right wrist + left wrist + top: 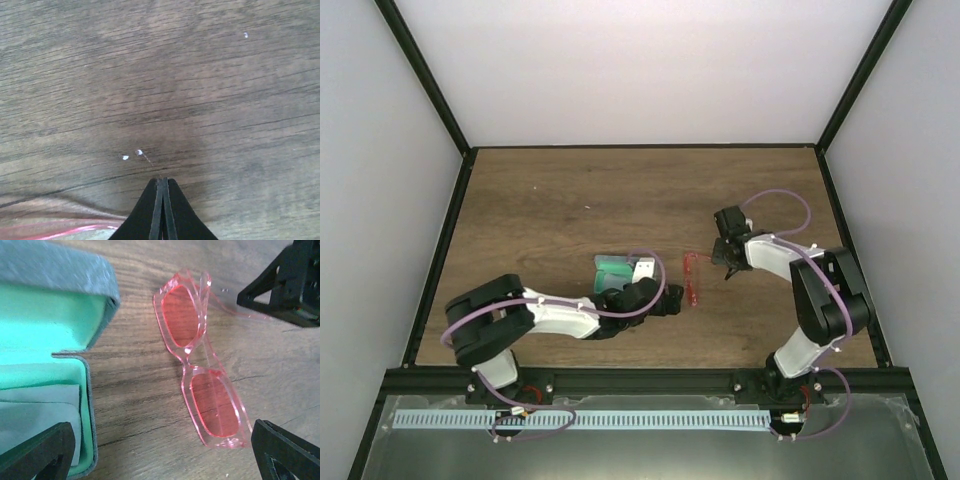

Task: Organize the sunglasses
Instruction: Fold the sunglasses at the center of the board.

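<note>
The sunglasses (200,360), with a pink frame and red lenses, lie flat on the wood. They also show in the top view (695,279). My left gripper (667,300) is open and just short of them. Its fingers (40,452) stand wide apart at the bottom corners of the left wrist view, and the near lens lies between them. My right gripper (730,267) is shut at table level just right of the glasses. It shows as black fingers in the left wrist view (280,285). One thin arm of the glasses runs under it (250,314). In the right wrist view a pink streak of the arm (60,231) lies left of the closed fingertips (162,187).
An open grey-blue case (95,277) with green lining lies left of the glasses and shows in the top view (618,270). A pale cloth (35,410) lies inside it. The table edges (448,250) run along black frame rails.
</note>
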You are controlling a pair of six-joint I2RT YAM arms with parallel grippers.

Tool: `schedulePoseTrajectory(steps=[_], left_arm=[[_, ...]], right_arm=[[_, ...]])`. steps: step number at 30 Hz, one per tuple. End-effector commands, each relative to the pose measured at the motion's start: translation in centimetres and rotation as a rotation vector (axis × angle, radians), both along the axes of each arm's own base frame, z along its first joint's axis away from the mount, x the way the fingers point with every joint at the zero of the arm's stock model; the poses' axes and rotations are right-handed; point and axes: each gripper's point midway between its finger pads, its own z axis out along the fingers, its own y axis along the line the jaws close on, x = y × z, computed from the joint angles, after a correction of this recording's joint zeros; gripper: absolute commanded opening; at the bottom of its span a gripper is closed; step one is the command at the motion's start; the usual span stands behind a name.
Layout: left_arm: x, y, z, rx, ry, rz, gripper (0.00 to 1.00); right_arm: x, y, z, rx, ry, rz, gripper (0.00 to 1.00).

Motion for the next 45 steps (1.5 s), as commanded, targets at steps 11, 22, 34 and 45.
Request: schedulePoseTrajectory(steps=[11,22,34,45], left_arm=[[-1.9,-1.1,4.4,0.040,-0.066,-0.041,0.73],[-1.6,-4.4,-0.4,0.078,-0.005,-0.052,0.65],[-1.1,-5.6,-2.6,0.104,0.004,-0.061,0.66],[0.4,-5.0,-3.1,0.100,-0.002,-0.035,0.66]], right_arm=[[0.0,0.1,0.8,0.032,-0.035,0.005,0.01],[-0.2,0.4,0.3,0.046,-0.024,0.017,0.01],[-1.1,1.4,-1.0,0.099,0.030,0.045,0.01],[-4.4,3.3,-2.6,0.246,0.090,0.102,0.01]])
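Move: The open-fingered left gripper has the sunglasses' middle some 5 cm ahead and 4 cm to its right, about 5 cm below; one temple is already folded. The opened case lies about 5 cm ahead and 13 cm left of it, with the cloth inside some 3 cm ahead and 13 cm left. From the shut right gripper, the sunglasses are about 9 cm left and 3 cm back, the open temple's middle roughly 5 cm left and 2 cm back, both just below. Lift the left gripper nearly 5 cm, drawing back slightly and narrowing the fingers to about two thirds open, then swing it about 5 cm right and lower it past its starting height, right finger against the near lens. Hold the right gripper shut and low by the open temple, then ease it left and slightly back along the temple, its left side rising some 10 degrees. ##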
